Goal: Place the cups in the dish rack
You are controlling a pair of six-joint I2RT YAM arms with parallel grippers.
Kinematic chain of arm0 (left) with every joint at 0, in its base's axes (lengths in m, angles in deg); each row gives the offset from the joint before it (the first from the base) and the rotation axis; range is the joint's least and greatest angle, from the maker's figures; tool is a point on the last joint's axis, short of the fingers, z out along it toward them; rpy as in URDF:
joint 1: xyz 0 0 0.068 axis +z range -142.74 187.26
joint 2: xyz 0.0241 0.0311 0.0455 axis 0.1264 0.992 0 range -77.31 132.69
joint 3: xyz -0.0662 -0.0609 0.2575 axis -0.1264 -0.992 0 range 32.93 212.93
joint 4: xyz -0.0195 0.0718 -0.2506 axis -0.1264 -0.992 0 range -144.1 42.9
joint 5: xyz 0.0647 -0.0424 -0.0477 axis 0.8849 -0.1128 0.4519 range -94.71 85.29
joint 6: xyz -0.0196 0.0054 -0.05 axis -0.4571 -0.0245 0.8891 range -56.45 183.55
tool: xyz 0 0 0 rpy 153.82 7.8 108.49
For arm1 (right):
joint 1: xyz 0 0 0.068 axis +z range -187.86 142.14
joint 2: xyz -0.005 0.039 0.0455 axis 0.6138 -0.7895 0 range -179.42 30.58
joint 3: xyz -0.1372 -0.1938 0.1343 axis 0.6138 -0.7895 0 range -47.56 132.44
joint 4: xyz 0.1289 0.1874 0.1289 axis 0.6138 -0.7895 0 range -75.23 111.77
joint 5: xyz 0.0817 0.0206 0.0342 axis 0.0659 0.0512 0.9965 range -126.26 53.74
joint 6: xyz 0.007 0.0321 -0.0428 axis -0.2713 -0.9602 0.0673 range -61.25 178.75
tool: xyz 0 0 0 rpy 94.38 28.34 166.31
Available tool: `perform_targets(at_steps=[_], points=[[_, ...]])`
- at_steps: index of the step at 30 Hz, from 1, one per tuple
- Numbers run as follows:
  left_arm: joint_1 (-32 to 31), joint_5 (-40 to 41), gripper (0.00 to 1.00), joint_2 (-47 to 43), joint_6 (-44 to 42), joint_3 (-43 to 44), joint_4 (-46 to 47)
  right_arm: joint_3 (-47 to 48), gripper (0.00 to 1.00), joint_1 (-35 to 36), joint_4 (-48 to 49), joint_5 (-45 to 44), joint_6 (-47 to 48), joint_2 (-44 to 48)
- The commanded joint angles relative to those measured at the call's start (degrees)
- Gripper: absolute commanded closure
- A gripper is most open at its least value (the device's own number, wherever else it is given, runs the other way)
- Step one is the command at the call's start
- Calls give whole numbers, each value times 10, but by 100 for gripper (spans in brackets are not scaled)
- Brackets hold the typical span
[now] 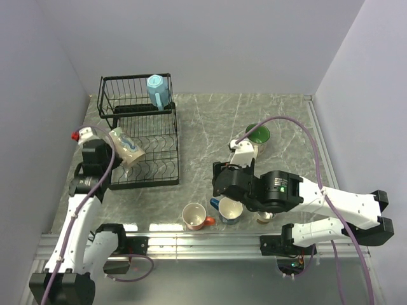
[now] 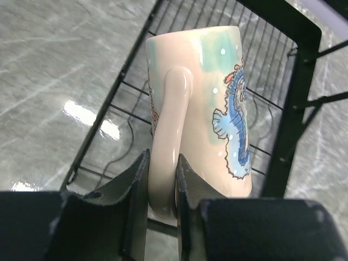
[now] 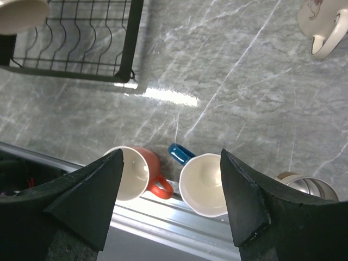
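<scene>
My left gripper (image 2: 162,179) is shut on the handle of a cream cup with a blue seahorse (image 2: 206,103), holding it tilted over the left edge of the black dish rack (image 1: 146,184). A light blue cup (image 1: 158,91) stands in the rack's upper shelf. My right gripper (image 3: 171,163) hangs open above the orange-red cup (image 3: 133,174) and the dark blue cup (image 3: 204,185), with nothing between its fingers. Both cups stand upright near the table's front edge. A cream cup that is green inside (image 1: 257,135) stands further back.
A small metal cup (image 1: 264,218) stands just right of the dark blue one, under my right arm. A metal rail (image 1: 210,244) runs along the table's near edge, close in front of the front cups. Grey walls close in the table on the left, back and right.
</scene>
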Motion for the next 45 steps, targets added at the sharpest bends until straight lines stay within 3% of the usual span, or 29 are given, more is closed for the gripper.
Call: perform_targets(at_steps=[1,4,9,14,19,22,29,34,39,45], points=[[-8,54,100,-49,-16,-37,200,2,22,-2,-5,15,24,4],[-21,95,100,-93,-41,-99,297,-22,22,-3,-2,24,25,14],[-94,201,100,-137,-131,-213,458,-66,22,-2,16,38,20,39],[-159,266,100,-60,-195,-236,570,-100,23,-2,29,51,12,50],[-175,285,100,8,-235,-275,736,-123,23,-2,41,52,12,53],[-179,276,100,44,-241,-300,775,-130,23,-2,41,49,12,54],[-190,270,100,82,-215,-344,778,-150,23,-3,47,47,-2,59],[-190,181,100,82,-215,-363,746,-150,23,-2,48,49,-8,51],[-190,188,100,163,-228,-288,617,-149,24,-3,48,51,-15,40],[-190,176,99,284,-273,-201,526,-146,24,-3,48,55,-22,32]])
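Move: The left gripper holds the seahorse cup by its handle; its place in the lower rack lies about 9 cm ahead, 9 to the right and 12 below. The light-blue cup stands some 20 cm ahead and 13 right at about hand height; the rack's front rail is 4 back, 8 right, 17 below. From the right gripper, the blue-handled cup is about 3 cm back, 4 right, 21 below, with the orange-handled cup 5 back, 7 left and the steel cup 3 back, 16 right. Lower the left gripper about 10 cm into the lower rack, working forward some 6 cm and a little right in two steps, the second a final forward-and-down push. Roll its left side up nearly 30 degrees, let the fingers lift and then dip back, and keep the handle pinched. Meanwhile sink the open right gripper about 7 cm towards the blue-handled cup, easing slightly back and right. ##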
